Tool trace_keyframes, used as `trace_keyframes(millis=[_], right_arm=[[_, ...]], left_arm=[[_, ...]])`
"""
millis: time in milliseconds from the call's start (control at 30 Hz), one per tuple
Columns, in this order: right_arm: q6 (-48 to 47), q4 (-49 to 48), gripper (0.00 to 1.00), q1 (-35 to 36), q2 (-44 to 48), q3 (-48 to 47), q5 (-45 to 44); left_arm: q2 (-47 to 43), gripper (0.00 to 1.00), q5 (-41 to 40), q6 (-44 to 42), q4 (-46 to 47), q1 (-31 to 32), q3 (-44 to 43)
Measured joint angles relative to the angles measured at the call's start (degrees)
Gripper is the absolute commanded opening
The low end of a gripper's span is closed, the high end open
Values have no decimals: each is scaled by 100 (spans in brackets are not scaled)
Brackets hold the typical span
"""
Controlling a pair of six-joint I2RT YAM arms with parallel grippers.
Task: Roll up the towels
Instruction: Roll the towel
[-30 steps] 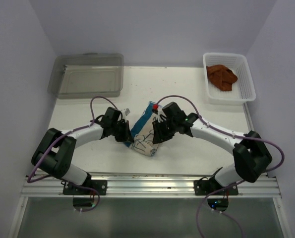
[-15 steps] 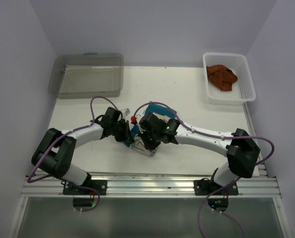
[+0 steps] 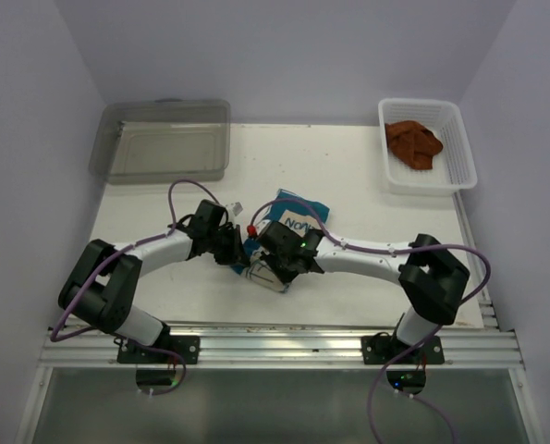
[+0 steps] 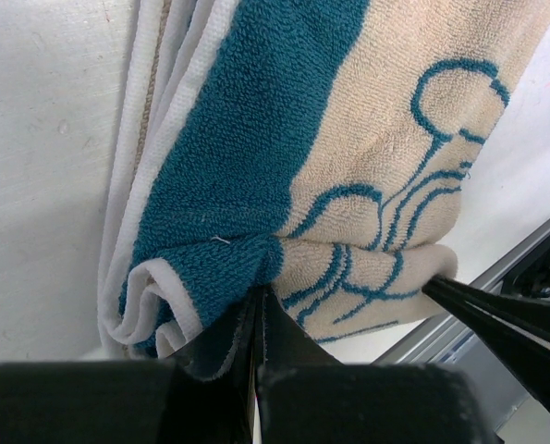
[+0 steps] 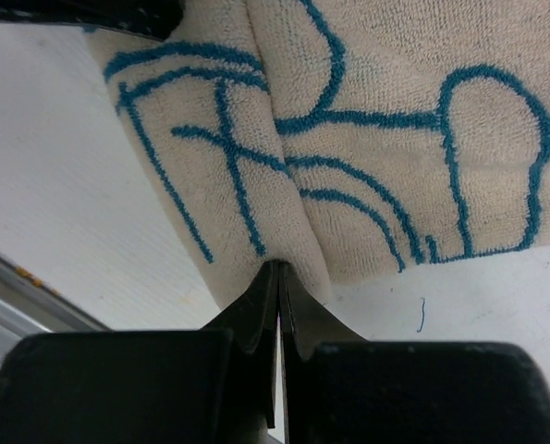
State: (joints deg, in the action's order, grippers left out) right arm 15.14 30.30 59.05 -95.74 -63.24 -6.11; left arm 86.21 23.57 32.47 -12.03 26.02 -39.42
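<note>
The cream towel [image 3: 296, 218] with blue edges and blue drawing lies partly folded at the table's middle. In the left wrist view my left gripper [image 4: 261, 298] is shut on the towel [image 4: 376, 139] where the blue band meets its rolled near end. My right gripper [image 5: 277, 270] is shut on a fold of the cream towel [image 5: 395, 139] close by. From above, the left gripper [image 3: 241, 252] and right gripper [image 3: 269, 268] meet at the towel's near end. The rust-brown towel [image 3: 413, 143] lies crumpled in the white basket [image 3: 459, 171].
A clear plastic bin [image 3: 164, 139] stands at the back left. The white basket stands at the back right. The table's metal front rail [image 3: 275, 344] runs just in front of the towel's near end. The right gripper's finger [image 4: 501, 319] shows at the left wrist view's lower right.
My right arm turned and came down a little, and its gripper shut on the near end beside the left gripper. The towel's far part now lies flat. The left arm stayed put.
</note>
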Motion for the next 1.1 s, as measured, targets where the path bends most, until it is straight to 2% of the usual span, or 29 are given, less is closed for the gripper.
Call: trace_keyframes(millis=[233, 600, 900, 1033, 1100], right_arm=[[20, -533, 0, 0, -162, 361, -81], [7, -326, 1, 275, 393, 378, -601], [-234, -109, 21, 1150, 529, 225, -1515], [-382, -118, 34, 1377, 424, 81, -1757], [-455, -120, 36, 1462, 328, 0, -1871]], left_arm=[[-39, 0, 2, -2, -26, 4, 0], [-68, 0, 9, -9, -50, 4, 0], [-68, 0, 11, -11, -61, 4, 0], [-68, 0, 15, -13, -63, 4, 0], [-68, 0, 15, -13, -63, 4, 0]])
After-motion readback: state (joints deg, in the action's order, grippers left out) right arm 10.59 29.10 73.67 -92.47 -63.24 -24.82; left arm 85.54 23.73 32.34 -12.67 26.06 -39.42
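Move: Right at the right hand's shut fingertips is the right end of the towel roll, about 1 cm below and 1 cm back of them. The rest of the towel, still unrolled, stretches ahead, its middle roughly 11 cm forward and 3 cm to the right. The fold the left hand holds is some 11 cm left and 3 cm ahead of the right hand. From the left hand, the roll's right end lies about 11 cm right and 4 cm back. Patting down some 2 cm onto the right end of the towel roll with shut fingertips, the right hand then lifts 5 to 6 cm clear, drawing back and slightly left as its fingertips tilt about 20 degrees forward and open to about a third. The left hand stays put, its shut tips still holding the fold at the roll's left end. ##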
